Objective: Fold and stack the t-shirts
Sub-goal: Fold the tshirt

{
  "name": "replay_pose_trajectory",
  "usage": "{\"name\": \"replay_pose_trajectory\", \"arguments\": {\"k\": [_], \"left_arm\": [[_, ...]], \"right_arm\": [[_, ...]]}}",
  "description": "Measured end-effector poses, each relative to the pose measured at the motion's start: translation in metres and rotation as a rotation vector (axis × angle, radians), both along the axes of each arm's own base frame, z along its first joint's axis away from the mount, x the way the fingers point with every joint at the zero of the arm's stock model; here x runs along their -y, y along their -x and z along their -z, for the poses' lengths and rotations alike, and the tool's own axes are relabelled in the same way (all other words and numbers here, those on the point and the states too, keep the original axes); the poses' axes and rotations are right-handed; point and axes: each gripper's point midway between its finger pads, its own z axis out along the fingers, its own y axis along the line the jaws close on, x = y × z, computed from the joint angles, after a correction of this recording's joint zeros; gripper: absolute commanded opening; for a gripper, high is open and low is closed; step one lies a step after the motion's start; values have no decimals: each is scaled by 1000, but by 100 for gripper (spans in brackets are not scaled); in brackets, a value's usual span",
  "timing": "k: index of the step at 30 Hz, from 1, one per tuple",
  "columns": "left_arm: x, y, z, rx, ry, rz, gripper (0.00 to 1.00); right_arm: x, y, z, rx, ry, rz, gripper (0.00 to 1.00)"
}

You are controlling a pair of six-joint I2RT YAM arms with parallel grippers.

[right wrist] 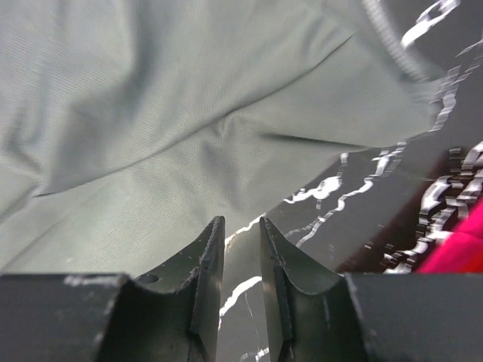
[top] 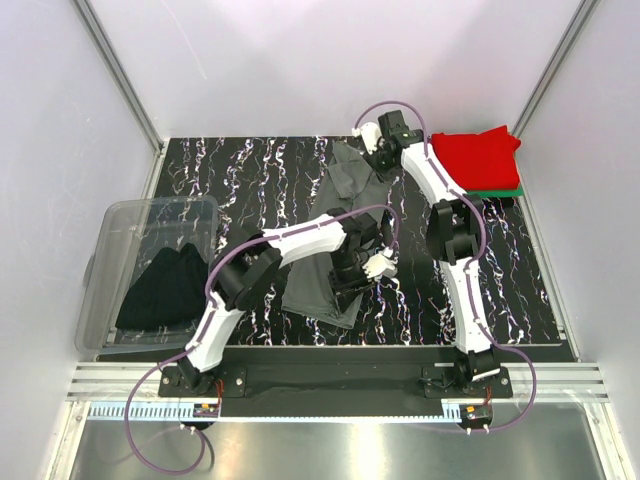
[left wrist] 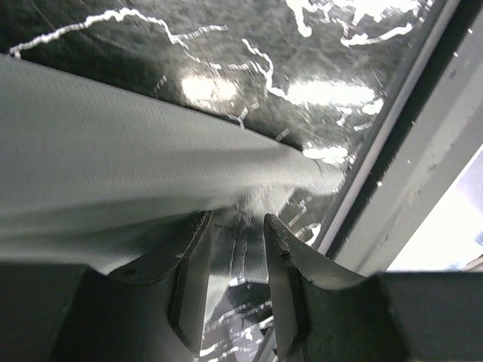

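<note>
A dark grey t-shirt (top: 345, 190) lies lengthwise down the middle of the black marbled table. My left gripper (top: 355, 272) is low over its near right edge. In the left wrist view the left gripper (left wrist: 235, 219) is open, and a stitched edge of the grey t-shirt (left wrist: 113, 151) hangs between the fingertips. My right gripper (top: 378, 160) is at the shirt's far end. In the right wrist view the right gripper (right wrist: 241, 220) stands open over bare table, right beside the edge of the grey t-shirt (right wrist: 151, 113). A folded red t-shirt (top: 475, 155) rests on a green t-shirt (top: 503, 192) at the far right.
A clear plastic tub (top: 150, 212) stands at the left edge with black t-shirts (top: 165, 290) inside. The red t-shirt (right wrist: 460, 241) shows at the right of the right wrist view. A metal rail (left wrist: 423, 151) borders the table just beyond the left gripper.
</note>
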Motion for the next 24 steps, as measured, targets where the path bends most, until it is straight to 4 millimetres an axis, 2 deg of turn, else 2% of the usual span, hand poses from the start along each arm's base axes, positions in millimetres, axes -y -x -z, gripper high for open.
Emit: {"name": "replay_pose_trajectory", "arguments": {"k": [7, 11, 14, 24], "left_arm": [[9, 4, 8, -21, 4, -20, 37], [21, 7, 8, -43, 12, -19, 37], [30, 9, 8, -55, 13, -16, 37], [64, -5, 5, -42, 80, -27, 41]], "right_arm": [[6, 6, 50, -94, 15, 9, 31], [4, -1, 45, -71, 5, 7, 31], [1, -10, 49, -56, 0, 4, 31], [-8, -35, 46, 19, -25, -10, 31]]}}
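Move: The t-shirt's near end lies right under the left fingertips, about 1 cm down, its near right corner some 5 cm back and 3 cm to the right of them. The table's near edge is about 10 cm straight back. The right hand hovers roughly 4 cm above the shirt's far right part; from it the far edge lies about 6 cm ahead and 7 cm left, and the red shirt some 25 cm right and 2 cm ahead. Left fingertips drag the t-shirt's near end 6 cm right; the right lowers 5 cm onto cloth, then slides forward. ##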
